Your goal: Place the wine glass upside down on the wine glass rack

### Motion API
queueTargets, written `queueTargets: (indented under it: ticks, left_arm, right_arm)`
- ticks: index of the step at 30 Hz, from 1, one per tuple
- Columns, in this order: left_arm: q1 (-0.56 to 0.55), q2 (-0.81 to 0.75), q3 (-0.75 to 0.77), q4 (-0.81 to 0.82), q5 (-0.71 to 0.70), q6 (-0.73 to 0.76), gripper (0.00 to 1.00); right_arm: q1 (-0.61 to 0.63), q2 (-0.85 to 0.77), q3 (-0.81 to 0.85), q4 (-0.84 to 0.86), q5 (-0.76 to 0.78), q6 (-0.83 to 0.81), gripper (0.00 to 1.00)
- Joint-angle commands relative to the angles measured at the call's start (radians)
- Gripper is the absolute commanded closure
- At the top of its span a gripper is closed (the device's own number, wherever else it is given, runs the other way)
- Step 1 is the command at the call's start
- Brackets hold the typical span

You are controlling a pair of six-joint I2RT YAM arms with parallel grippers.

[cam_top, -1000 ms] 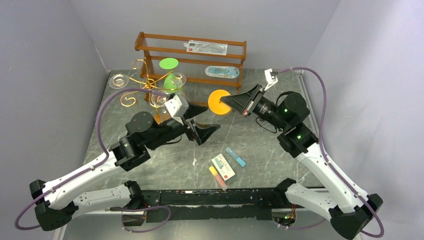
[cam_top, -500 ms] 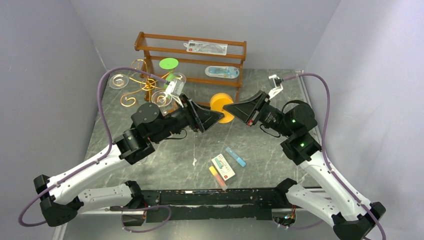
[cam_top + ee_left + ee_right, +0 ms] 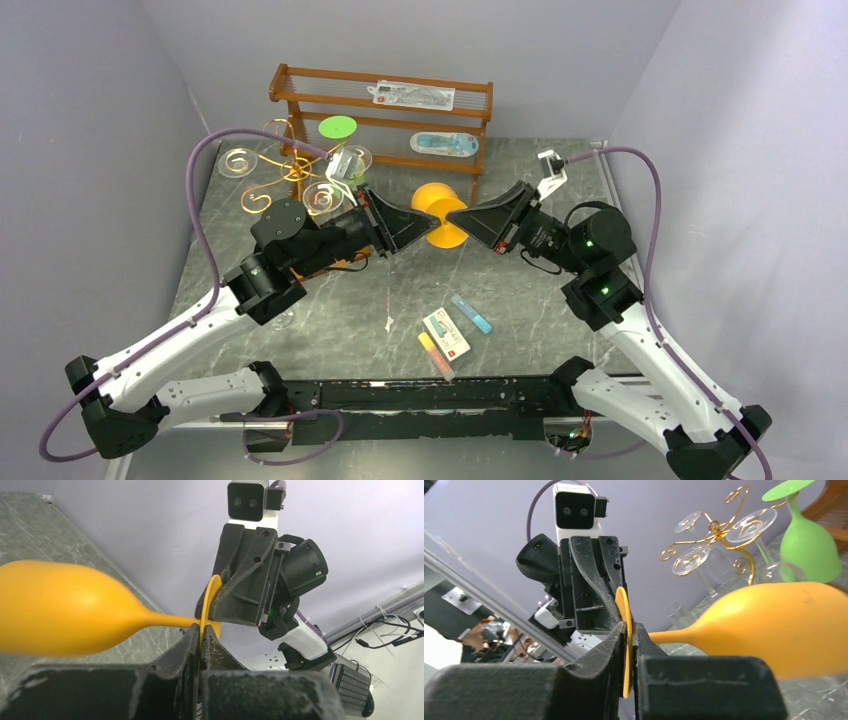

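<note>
An orange wine glass (image 3: 440, 200) hangs in the air over the middle of the table, lying sideways. Both grippers are on its thin round foot from opposite edges. My left gripper (image 3: 437, 227) is shut on the foot's edge (image 3: 200, 632), with the bowl (image 3: 60, 610) reaching away to the left in its view. From the other side my right gripper (image 3: 463, 216) is starting to open on the same disc (image 3: 629, 630); the bowl (image 3: 774, 625) stretches to the right there. The gold wire wine glass rack (image 3: 290, 165) stands at the back left, also seen behind the bowl (image 3: 714, 535).
Clear glasses (image 3: 238, 161) hang foot-up on the rack's spirals, and a green glass (image 3: 809, 540) stands foot-up beside them. A brown two-tier wooden shelf (image 3: 380, 110) runs along the back wall. A small card (image 3: 446, 334) and coloured strips (image 3: 471, 313) lie near the front.
My left gripper turned beside the glass and shut on its foot. The right arm shifted the glass a little left and is now starting to open.
</note>
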State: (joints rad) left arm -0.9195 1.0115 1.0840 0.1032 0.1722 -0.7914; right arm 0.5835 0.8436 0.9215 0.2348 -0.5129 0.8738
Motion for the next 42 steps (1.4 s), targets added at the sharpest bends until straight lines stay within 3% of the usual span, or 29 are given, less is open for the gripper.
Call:
queueTargets:
  ticks: [1, 6, 13, 19, 27, 31, 37, 42]
  left_arm:
    - [0.031, 0.006, 0.06, -0.001, 0.083, 0.009, 0.95]
    - [0.109, 0.037, 0.149, -0.025, 0.202, 0.005, 0.95]
    - [0.258, 0.083, 0.294, -0.073, 0.338, 0.024, 0.95]
    - [0.388, 0.129, 0.445, -0.19, 0.336, 0.125, 0.95]
    - [0.575, 0.197, 0.543, -0.256, 0.322, 0.192, 0.95]
    - [0.765, 0.224, 0.499, -0.152, 0.443, 0.083, 0.95]
    - [1.1, 0.246, 0.331, 0.201, 0.662, -0.236, 0.95]
    - [1.267, 0.262, 0.223, 0.385, 0.717, -0.395, 0.95]
  right_arm:
    - [-0.004, -0.022, -0.007, -0.003, 0.015, -0.034, 0.77]
    - [-0.004, -0.071, -0.013, -0.013, 0.067, -0.078, 0.38]
    - [-0.004, -0.23, -0.059, -0.026, 0.25, -0.146, 0.14]
    - [-0.004, -0.333, -0.11, -0.018, 0.345, -0.188, 0.12]
    - [-0.003, -0.328, -0.094, -0.061, 0.344, -0.219, 0.12]
    - [-0.004, -0.313, -0.078, -0.074, 0.333, -0.233, 0.12]
    - [-0.004, -0.315, -0.092, -0.074, 0.321, -0.226, 0.12]
    - [-0.004, -0.312, -0.097, -0.072, 0.316, -0.226, 0.13]
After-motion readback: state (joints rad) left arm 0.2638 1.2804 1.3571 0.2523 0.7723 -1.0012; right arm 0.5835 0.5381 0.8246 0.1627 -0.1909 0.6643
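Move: Both hands pinch the orange wine glass's foot. From the left hand, the rack's empty far hook lies about 19 cm ahead, 25 cm left and 4 below; at roughly that height, the green glass's foot is some 18 cm ahead, 16 left, and a clear glass's foot 13 ahead, 30 left. From the right hand the far hook is about 19 cm ahead, 27 left, 4 below. Right fingers release the orange glass; left arcs it about 35 cm left and forward towards the far hook. ##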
